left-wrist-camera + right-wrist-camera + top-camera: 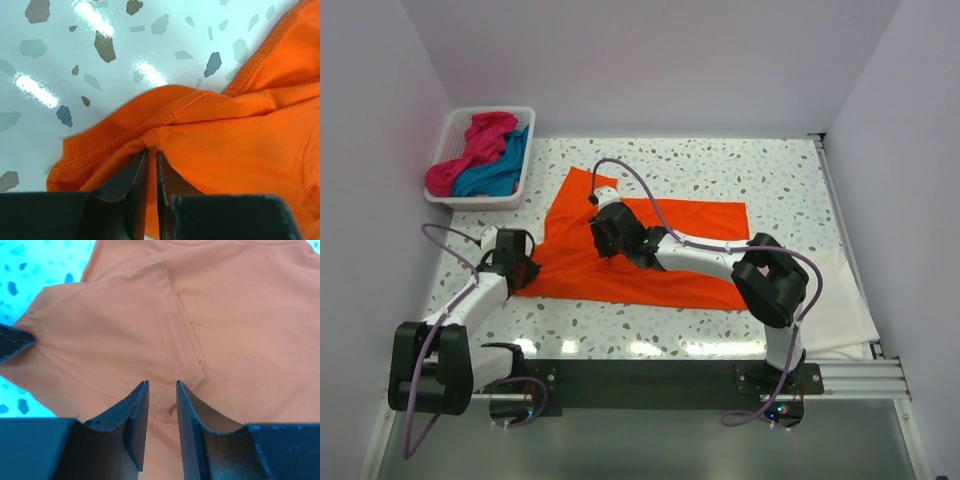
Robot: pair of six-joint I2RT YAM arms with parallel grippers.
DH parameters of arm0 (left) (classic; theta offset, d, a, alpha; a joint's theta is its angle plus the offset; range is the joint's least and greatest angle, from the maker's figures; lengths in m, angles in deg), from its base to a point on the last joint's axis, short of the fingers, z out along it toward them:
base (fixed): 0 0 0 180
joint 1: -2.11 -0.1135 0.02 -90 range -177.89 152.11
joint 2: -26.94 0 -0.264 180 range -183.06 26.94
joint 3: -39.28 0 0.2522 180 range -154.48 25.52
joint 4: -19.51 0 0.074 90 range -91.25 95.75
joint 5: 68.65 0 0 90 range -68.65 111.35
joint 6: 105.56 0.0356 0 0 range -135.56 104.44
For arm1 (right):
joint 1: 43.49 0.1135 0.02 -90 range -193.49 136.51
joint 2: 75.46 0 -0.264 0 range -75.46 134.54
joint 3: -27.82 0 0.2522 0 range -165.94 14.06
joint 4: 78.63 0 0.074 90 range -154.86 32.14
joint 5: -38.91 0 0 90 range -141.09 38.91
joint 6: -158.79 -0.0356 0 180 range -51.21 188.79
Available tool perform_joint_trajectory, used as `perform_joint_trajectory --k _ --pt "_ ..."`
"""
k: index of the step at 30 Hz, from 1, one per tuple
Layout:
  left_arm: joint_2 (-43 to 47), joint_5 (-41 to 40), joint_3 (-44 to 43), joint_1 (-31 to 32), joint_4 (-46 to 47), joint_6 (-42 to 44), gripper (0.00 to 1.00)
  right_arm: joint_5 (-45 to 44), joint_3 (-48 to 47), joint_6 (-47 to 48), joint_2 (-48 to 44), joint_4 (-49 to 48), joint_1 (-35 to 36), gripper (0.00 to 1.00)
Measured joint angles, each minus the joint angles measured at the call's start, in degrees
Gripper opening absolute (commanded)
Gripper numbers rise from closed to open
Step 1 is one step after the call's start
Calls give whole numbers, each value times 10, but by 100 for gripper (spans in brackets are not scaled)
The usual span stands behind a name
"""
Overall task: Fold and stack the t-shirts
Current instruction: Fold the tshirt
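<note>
The orange t-shirt (pixel 582 276) lies spread on the speckled table, its upper left part sticking out as a flap. My left gripper (pixel 516 264) is at the shirt's lower left corner. In the left wrist view the gripper (pixel 151 152) is shut on a fold of the orange cloth (pixel 240 130) beside a stitched hem. My right gripper (pixel 605 236) hovers over the shirt's middle left. In the right wrist view it (pixel 162 385) stands open over the cloth (pixel 240 315), with a small pucker between the jaws. The pink t-shirt (pixel 482 138) and teal t-shirt (pixel 502 172) lie bunched in the basket.
A white slatted basket (pixel 475 203) stands at the back left corner of the table. A white cloth (pixel 840 315) lies at the near right edge. White walls close in the left, back and right sides. A black rail runs along the near edge.
</note>
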Motion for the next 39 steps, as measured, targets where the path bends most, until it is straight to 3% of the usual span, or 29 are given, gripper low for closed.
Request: perform_joint_trajectory --k 3,6,7,11,14,19,28,33,39 --pt "14 3 -9 -2 -15 4 22 -12 16 1 0 2 -4 32" --pt "42 24 -24 -2 -17 19 35 -14 48 -3 -5 10 -18 33" --pt "52 33 -34 -2 -16 27 42 -14 59 -6 -9 16 -28 33" --pt "49 66 -106 1 10 61 54 -6 89 -17 -51 49 -105 33" --pt "-29 70 -205 19 52 109 59 -6 87 -20 -90 58 -181 34" --pt "-236 37 -405 70 102 208 63 -3 71 -17 -126 77 -287 35" --pt "-554 7 -662 82 88 349 67 59 47 -17 -118 80 -434 35" --pt "-640 3 -739 82 71 393 65 84 35 -17 -92 75 -465 35" --pt "-656 -14 -745 82 57 414 64 102 41 -19 -77 74 -486 34"
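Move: Far out at the orange t-shirt's left, the sleeve corner is about 34 cm ahead of the left hand and 8 cm right, at almost its height; the white basket's middle is level with that corner, 22 cm to its left. For the right hand, the shirt's far right corner lies some 18 cm ahead, 39 cm right and 8 cm below; the shirt's near right corner is 13 cm back and 39 cm right, equally low. Letting go of the shirt's near left edge, the left hand opens wide, lifts and arcs forward about 33 cm, drifting right, then sinks again to just short of the sleeve corner while turning clockwise. Meanwhile the right hand, open throughout, dips about 4 cm, then sweeps 36 cm right and 16 cm forward over the shirt, rising and turning some 40 degrees clockwise before starting down near the far right corner. ##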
